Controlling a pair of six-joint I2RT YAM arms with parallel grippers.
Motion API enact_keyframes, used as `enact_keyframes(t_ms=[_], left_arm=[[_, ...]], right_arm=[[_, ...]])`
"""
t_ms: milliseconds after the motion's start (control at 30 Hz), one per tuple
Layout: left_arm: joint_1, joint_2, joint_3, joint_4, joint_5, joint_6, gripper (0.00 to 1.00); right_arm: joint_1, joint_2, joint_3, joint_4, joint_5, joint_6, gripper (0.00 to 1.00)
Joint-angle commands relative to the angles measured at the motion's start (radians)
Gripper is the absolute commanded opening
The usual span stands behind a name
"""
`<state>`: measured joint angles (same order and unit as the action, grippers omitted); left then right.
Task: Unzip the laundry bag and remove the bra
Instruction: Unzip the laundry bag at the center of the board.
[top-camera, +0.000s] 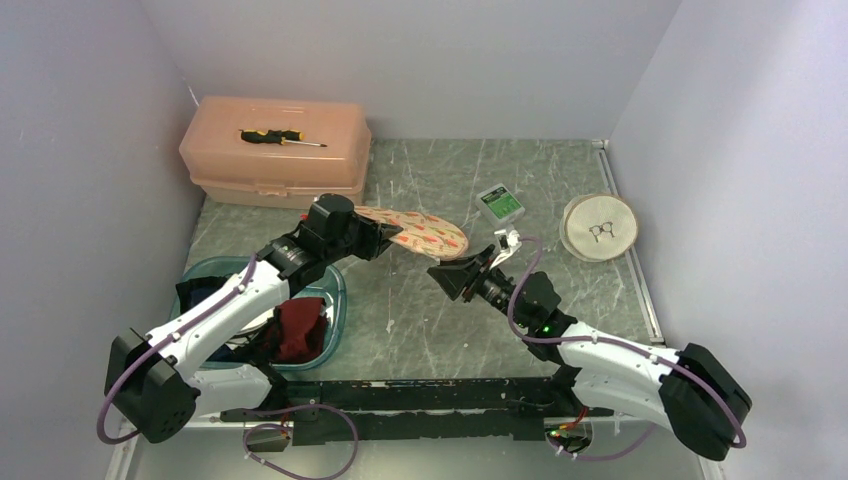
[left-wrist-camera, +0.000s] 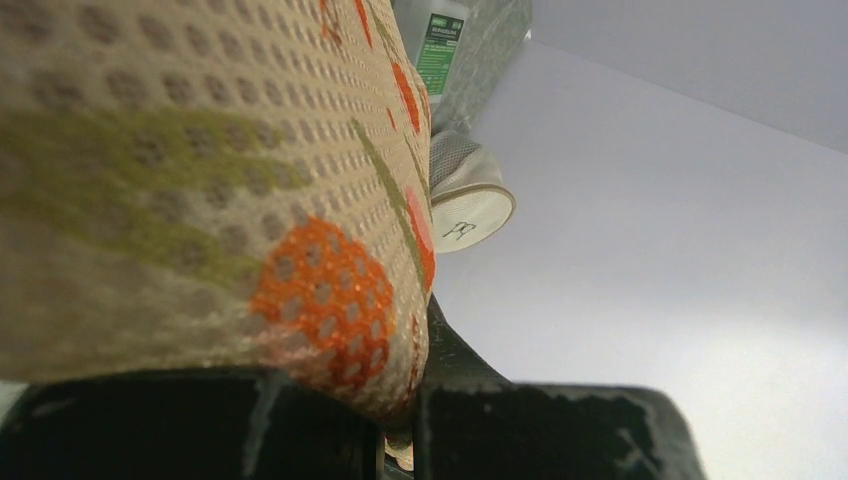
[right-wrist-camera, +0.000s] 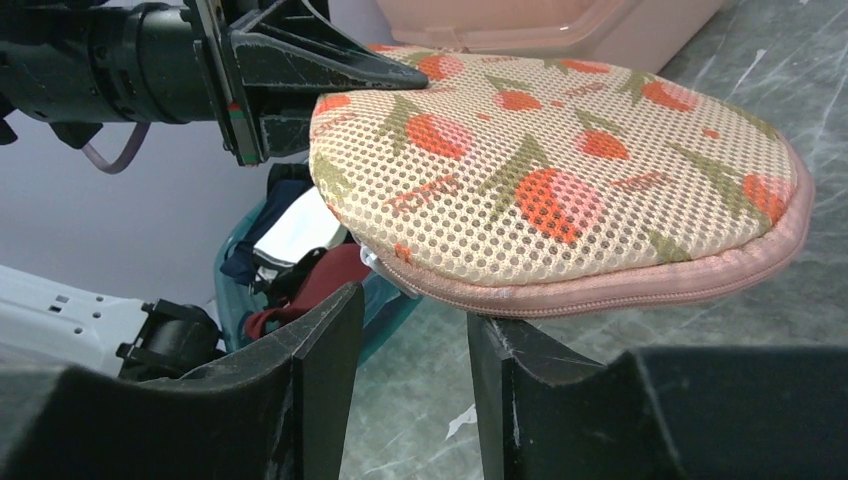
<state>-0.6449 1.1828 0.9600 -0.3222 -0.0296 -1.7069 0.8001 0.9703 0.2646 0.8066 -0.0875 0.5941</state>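
The laundry bag (top-camera: 428, 233) is a round mesh pouch printed with orange tulips, edged by a pink zipper (right-wrist-camera: 620, 290). It is held tilted above the table. My left gripper (top-camera: 386, 237) is shut on the bag's left rim; in the left wrist view the bag (left-wrist-camera: 200, 200) fills the left half and its edge is pinched in the left gripper (left-wrist-camera: 400, 405). My right gripper (right-wrist-camera: 410, 310) stands open just below the bag's (right-wrist-camera: 560, 170) near rim, close to the silver zipper pull (right-wrist-camera: 375, 262), with nothing between its fingers. The zipper looks closed. The bra is hidden.
A teal basket (top-camera: 338, 296) of dark clothes, one dark red, sits under the left arm. A pink plastic box (top-camera: 275, 160) with a screwdriver (top-camera: 281, 138) stands at the back left. A green-labelled small box (top-camera: 499, 204) and a round white pouch (top-camera: 599, 227) lie at the right.
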Motion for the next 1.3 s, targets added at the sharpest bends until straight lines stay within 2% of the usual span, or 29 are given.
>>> enact_keyframes(t_ms=[0,167,533,800,1267], left_arm=[[0.001,-0.009,0.039,0.023,-0.019,-0.014,0.03],[0.0,-0.011,0.039,0.021,-0.02,-0.011,0.03],[0.001,-0.035,0.024,0.019,-0.031,-0.01,0.03],[0.0,-0.031,0.011,0.062,-0.012,0.009,0.03],[-0.008,-0.039,0.012,0.069,-0.018,0.017,0.03]], right_arm=[[0.005,0.015,0.03,0.141,-0.013,0.01,0.45],[0.005,0.028,0.041,0.164,-0.008,0.027,0.42],[0.005,0.009,0.031,0.139,0.024,0.036,0.26],[0.007,-0.04,0.029,0.072,0.024,0.017,0.16],[0.008,-0.036,0.038,0.039,0.015,0.018,0.09]])
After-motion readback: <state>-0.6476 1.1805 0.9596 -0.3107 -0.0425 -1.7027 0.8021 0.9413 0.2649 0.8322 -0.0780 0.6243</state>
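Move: Just above the right fingertips sits the zipper pull, about 2 cm up and 1 cm farther out and to the left. The laundry bag's middle is some 9 cm ahead, 6 cm left and 4 cm above this hand; the green-labelled box stands on the table about 18 cm ahead, 14 cm right and 19 cm below. From the left hand, which holds the bag, the pull lies roughly 7 cm back, 8 cm right and 6 cm lower. Rising about 2 cm to the zipper pull at the bag's lower edge, the right hand closes its half-open fingers nearly shut around the pull while the wrist tips up slightly, then eases down by about half a centimetre. The left hand stays in place and keeps its pinch on the bag, holding it up off the table. ##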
